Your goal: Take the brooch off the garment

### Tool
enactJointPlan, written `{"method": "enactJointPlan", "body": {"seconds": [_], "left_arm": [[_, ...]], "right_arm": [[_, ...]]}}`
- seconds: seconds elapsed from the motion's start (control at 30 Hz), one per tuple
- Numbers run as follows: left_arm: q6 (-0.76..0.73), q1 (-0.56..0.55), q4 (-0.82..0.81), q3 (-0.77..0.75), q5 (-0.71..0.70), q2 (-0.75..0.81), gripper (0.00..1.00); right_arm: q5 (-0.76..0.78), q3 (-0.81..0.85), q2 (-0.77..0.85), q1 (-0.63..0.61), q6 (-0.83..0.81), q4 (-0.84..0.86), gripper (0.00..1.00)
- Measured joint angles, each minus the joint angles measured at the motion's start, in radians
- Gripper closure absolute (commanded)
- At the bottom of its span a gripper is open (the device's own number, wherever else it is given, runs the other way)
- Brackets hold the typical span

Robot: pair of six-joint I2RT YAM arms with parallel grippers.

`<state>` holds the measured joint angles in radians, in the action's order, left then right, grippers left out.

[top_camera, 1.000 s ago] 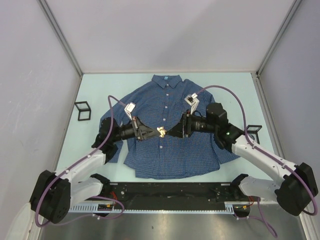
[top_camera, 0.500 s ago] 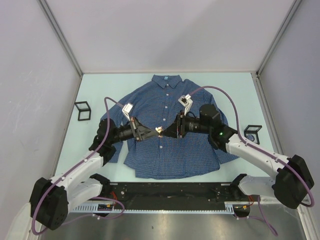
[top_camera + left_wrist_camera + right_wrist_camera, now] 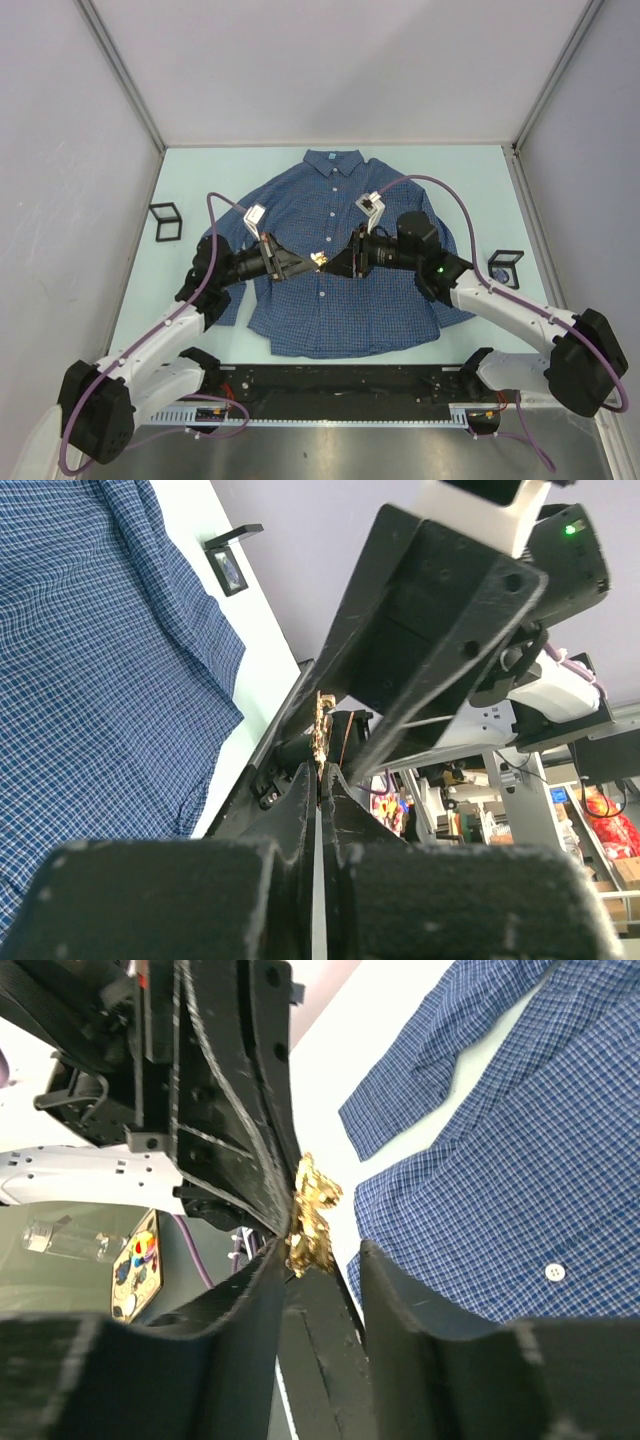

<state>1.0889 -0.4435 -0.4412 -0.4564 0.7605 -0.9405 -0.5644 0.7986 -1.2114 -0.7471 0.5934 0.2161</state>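
Observation:
The garment point(image 3: 340, 310), a blue checked shirt, lies flat on the table with its collar at the far side. Above its middle my left gripper point(image 3: 312, 262) is shut on the brooch point(image 3: 320, 260), a small gold ornament held clear of the cloth. In the left wrist view the brooch point(image 3: 322, 730) sticks out past my pinched left gripper point(image 3: 322, 770). My right gripper point(image 3: 320, 1255) faces it tip to tip, jaws apart around the brooch point(image 3: 312, 1215) and the left gripper's fingers point(image 3: 240, 1110). One right finger is at the brooch; the other stands off.
Two small black frame stands sit on the table, one point(image 3: 165, 222) left of the shirt and one point(image 3: 505, 268) right of it. Grey walls close in the left, right and far sides. The shirt's buttoned front lies below the grippers.
The right gripper has moved left up to the left gripper's tip and narrowed its jaws around the brooch. The left gripper has kept its hold and shifted slightly.

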Motion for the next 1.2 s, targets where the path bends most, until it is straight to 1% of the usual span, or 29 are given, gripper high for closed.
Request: {"method": "enactJointPlan", "body": {"seconds": [0.07,0.27,0.5,0.7,0.87,1.2], "left_arm": [[-0.002,0.0,0.004,-0.003,0.0,0.001,1.0],[-0.018,-0.006,0.027,-0.013,-0.001,0.001,1.0],[-0.074,-0.021,0.047,-0.04,-0.011,0.002,1.0],[-0.184,-0.048,0.116,-0.081,-0.055,0.024,1.0],[-0.313,-0.07,0.211,-0.133,-0.086,0.047,1.0],[-0.492,-0.087,0.349,-0.225,-0.055,0.029,1.0]], "right_arm": [[0.0,-0.011,0.003,0.0,0.001,0.0,0.67],[-0.002,-0.016,0.005,0.001,0.01,0.018,0.68],[-0.025,-0.018,0.005,0.011,0.043,0.055,0.78],[-0.061,-0.021,-0.005,0.029,0.09,0.091,0.8],[-0.1,-0.021,-0.016,0.043,0.127,0.13,0.8],[-0.172,-0.021,-0.025,0.068,0.151,0.16,0.79]]}}
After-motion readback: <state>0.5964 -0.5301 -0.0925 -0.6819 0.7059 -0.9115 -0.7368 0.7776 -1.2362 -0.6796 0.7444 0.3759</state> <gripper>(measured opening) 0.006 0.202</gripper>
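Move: The left fingers already hold the brooch, which sticks out from their tips about 3 cm to the right of and 1 cm ahead of that hand. From the right hand it lies some 2 cm to the left and 1 cm ahead, at the same height. Far below the right hand, roughly 22 cm down, the garment's lowest button is about 6 cm ahead and 2 cm left, and its bottom hem about 11 cm back and 2 cm left. Upward and slowly, both hands lift together by some 2 cm, staying tip to tip over the garment. The left keeps its shut grip on the brooch and rolls about 25 degrees about its own pointing direction, clockwise looking along its fingers; the right fingers close from two-fifths open to a fifth around the brooch's free end, pinching it, their tips tilting slightly up. ##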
